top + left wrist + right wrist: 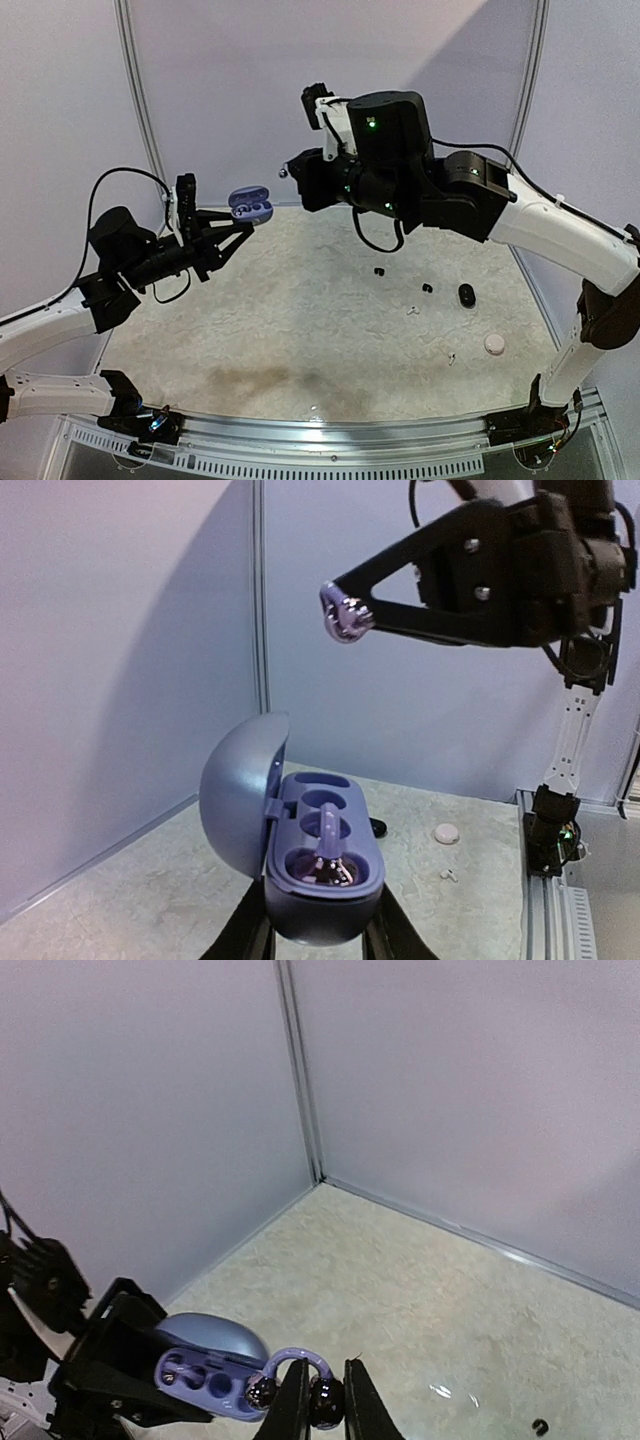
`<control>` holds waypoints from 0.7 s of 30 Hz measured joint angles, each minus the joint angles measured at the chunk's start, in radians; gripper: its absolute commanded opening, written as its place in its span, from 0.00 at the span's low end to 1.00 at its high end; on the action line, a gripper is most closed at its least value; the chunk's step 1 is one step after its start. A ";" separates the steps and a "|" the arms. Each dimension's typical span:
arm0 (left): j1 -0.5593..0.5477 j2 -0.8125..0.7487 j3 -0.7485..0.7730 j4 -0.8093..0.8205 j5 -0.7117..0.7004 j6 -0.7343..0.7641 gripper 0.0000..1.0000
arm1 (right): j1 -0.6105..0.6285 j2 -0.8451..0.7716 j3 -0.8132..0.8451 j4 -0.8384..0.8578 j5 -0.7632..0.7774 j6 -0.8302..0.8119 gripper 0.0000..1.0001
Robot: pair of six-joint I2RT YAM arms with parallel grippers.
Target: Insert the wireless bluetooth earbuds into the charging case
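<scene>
An open purple-blue charging case (pixel 250 206) hangs in the air at the left, with my left gripper (pixel 243 221) shut on its lower body. In the left wrist view the case (pixel 322 880) has its lid up on the left, and one purple clip-shaped earbud (pixel 329 842) stands in its near socket. My right gripper (pixel 325 1402) is shut on a second earbud (pixel 300 1368), a purple arch with two shiny dark ends. It holds the earbud (pixel 345 615) above and to the right of the case (pixel 200 1372), apart from it.
On the pale table lie small black earbuds (pixel 379 270) (pixel 427 288), a black case (pixel 466 295), a round white case (pixel 494 343) and tiny white earbuds (pixel 411 310) (pixel 451 357), all on the right half. Grey walls close the back and sides.
</scene>
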 measured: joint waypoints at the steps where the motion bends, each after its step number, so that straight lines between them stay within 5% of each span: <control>1: 0.000 0.000 0.010 0.003 -0.001 0.005 0.00 | 0.024 0.002 0.000 0.041 0.011 -0.039 0.00; 9: 0.000 0.000 0.040 0.008 -0.007 0.011 0.00 | 0.108 0.040 0.000 0.260 0.083 -0.246 0.00; 21: -0.006 -0.023 0.040 0.007 -0.027 0.013 0.00 | 0.109 0.106 -0.002 0.314 0.124 -0.350 0.00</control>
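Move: Roughly 8 cm to the left of the right hand, some 3 cm back and about 6 cm below it, is the open charging case. Its raised lid stands on the case's far side, about 2 cm farther out. The left hand already holds the case at its fingertips, 2 cm to the hand's right, 1 cm ahead and 1 cm up; from that hand, the right hand's earbud is about 4 cm ahead, 10 cm right and 7 cm above. Carrying its pinched earbud leftward about 5 cm to the open case, the right hand first also draws back and rises nearly 4 cm, then sinks some 2 cm and eases slightly forward, its fingers tipping up to about level. The left hand keeps its grip and lifts the case about 3 cm, mostly early. ##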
